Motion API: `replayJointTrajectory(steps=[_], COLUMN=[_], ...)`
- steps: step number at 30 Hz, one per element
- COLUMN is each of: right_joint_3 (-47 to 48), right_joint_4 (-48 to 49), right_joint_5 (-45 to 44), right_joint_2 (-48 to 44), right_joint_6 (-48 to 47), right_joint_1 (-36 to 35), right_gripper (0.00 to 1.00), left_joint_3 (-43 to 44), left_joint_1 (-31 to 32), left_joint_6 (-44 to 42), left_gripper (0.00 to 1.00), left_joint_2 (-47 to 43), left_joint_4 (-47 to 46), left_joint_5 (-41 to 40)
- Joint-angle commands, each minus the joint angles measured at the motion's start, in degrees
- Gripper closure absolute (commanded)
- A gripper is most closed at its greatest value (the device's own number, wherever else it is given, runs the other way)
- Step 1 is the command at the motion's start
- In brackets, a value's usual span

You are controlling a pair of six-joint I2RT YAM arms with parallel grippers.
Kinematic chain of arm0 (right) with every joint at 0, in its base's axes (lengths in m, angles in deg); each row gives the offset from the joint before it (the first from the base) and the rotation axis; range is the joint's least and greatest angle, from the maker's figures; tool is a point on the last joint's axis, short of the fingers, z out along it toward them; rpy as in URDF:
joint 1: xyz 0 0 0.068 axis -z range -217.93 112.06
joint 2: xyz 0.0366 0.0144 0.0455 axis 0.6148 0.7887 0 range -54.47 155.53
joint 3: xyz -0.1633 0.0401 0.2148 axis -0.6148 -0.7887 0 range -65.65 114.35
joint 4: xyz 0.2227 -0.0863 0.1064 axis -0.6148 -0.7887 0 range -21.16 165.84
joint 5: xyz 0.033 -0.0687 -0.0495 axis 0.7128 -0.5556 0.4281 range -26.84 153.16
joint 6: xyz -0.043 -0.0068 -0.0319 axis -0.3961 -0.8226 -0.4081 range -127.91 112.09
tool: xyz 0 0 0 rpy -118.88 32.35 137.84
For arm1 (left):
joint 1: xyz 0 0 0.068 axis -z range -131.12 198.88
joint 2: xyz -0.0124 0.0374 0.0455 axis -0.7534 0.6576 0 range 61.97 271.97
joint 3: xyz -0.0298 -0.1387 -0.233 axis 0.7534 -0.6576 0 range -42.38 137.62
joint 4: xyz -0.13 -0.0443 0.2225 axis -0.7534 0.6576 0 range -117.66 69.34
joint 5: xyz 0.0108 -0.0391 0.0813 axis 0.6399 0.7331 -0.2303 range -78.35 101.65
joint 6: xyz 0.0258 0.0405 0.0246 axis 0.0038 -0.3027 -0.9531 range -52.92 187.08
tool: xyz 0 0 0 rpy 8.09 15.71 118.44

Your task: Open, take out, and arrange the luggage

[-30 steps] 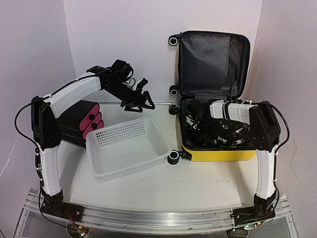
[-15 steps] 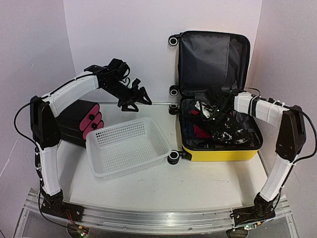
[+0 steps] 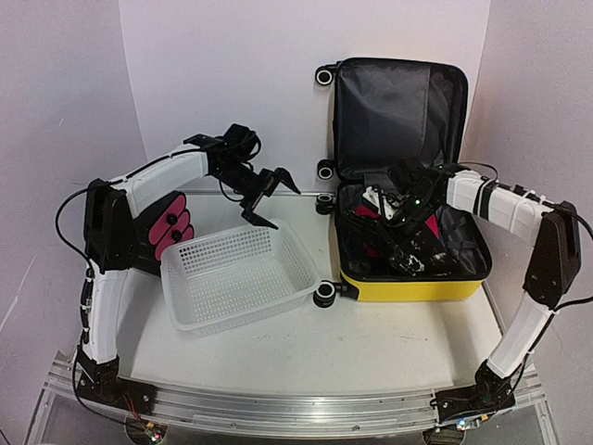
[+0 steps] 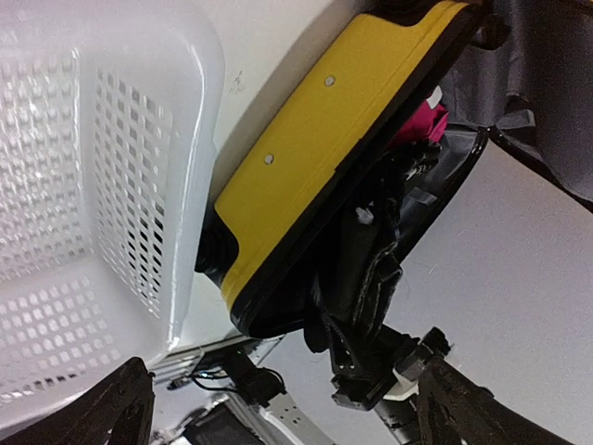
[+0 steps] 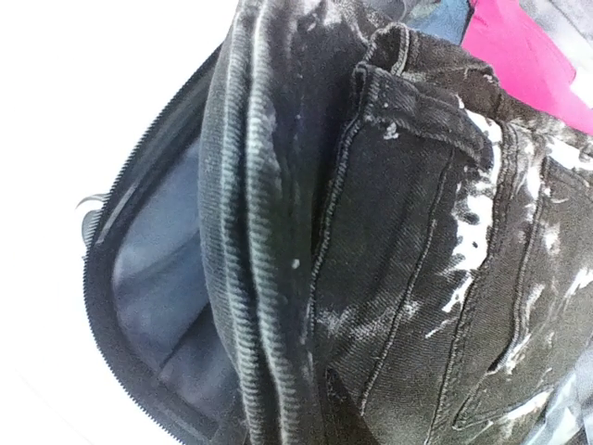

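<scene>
The luggage [image 3: 408, 287] lies open at the right, its yellow shell flat and the grey-lined lid [image 3: 398, 116] upright against the back wall. My right gripper [image 3: 404, 200] is inside it, shut on black jeans [image 3: 409, 247] with white splatter. The jeans [image 5: 398, 260] fill the right wrist view and hide the fingers. A pink garment [image 5: 519, 46] lies beside them. My left gripper [image 3: 269, 197] hangs open and empty above the far rim of the basket. In its wrist view the gripper [image 4: 292, 419] faces the luggage's yellow side [image 4: 315, 139].
A white mesh basket [image 3: 250, 315] stands mid-table just left of the luggage, its wall [image 4: 139, 185] close to the yellow shell. A black case with pink round ends [image 3: 167, 227] lies behind the basket at the left, under the left arm.
My left gripper swung right and down toward the basket's far rim and opened wider. The right arm stretched out from its folded pose and now holds the jeans slightly raised.
</scene>
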Motion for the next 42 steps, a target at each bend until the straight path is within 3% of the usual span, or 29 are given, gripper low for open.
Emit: replayJointTrajectory(steps=[1,7,11,21,27,29,36,42], right_joint_3=[0.93,0.43,0.05,-1.52,-1.89,-1.46,-0.28,1.08], right_joint_4=[1.90,2.00,2.19,2.66,3.29,3.41,3.41,3.28], right_joint_5=[5.53,7.07,7.70,8.77,8.67,8.82,9.39,9.17], right_joint_2=[-6.83,-7.88,-8.56,-8.23,-7.35,-6.81,-6.71,-6.61], right_joint_6=[0.32,0.16,-0.20,-1.01,-0.85,-1.05,-0.87,-1.01], right_joint_1=[-1.62,-2.47,-3.54,-4.99,-4.99,-4.99,-5.08,-5.17], right_gripper=[1.00,1.00,1.00,1.00,1.00,1.00,1.00,1.00], left_joint_3=[5.79,16.09,17.45,12.81,-4.75,-6.23,7.35,8.83], left_joint_1=[5.53,11.22,13.25,15.13,14.65,14.63,15.56,17.38], left_joint_6=[16.55,21.41,22.01,18.92,20.49,21.47,22.85,27.08], left_gripper=[0.00,0.01,0.01,0.02,0.01,0.00,0.01,0.01], left_joint_2=[2.24,11.77,13.27,9.33,-4.09,-4.62,6.12,10.22], left_joint_4=[-6.58,-8.33,-11.38,-11.66,-19.42,-21.45,-21.53,-19.04], left_joint_5=[1.09,-0.64,-3.57,-11.86,-18.33,-18.12,-12.15,-9.55])
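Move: The black jeans already held in the right fingers lie about 21 cm to the left hand's right, some 5 cm back and 11 cm below it. The suitcase base is some 29 cm to that hand's right, about 3 cm back and 15 cm below. The basket sits about 10 cm back, 6 cm left and 18 cm below it. From the right hand, the basket is roughly 34 cm left, 5 cm back and 10 cm down. Rightward and a little back, the left hand sweeps about 14 cm with its fingers wide open, sinking slightly, towards the jeans over the suitcase. It backs off some 4 cm to its left, climbs about 6 cm and comes in rightward again, still open beside the waistband. The right hand keeps its grip, lifts and draws the jeans about 3 cm up, back and slightly left, then holds still. ##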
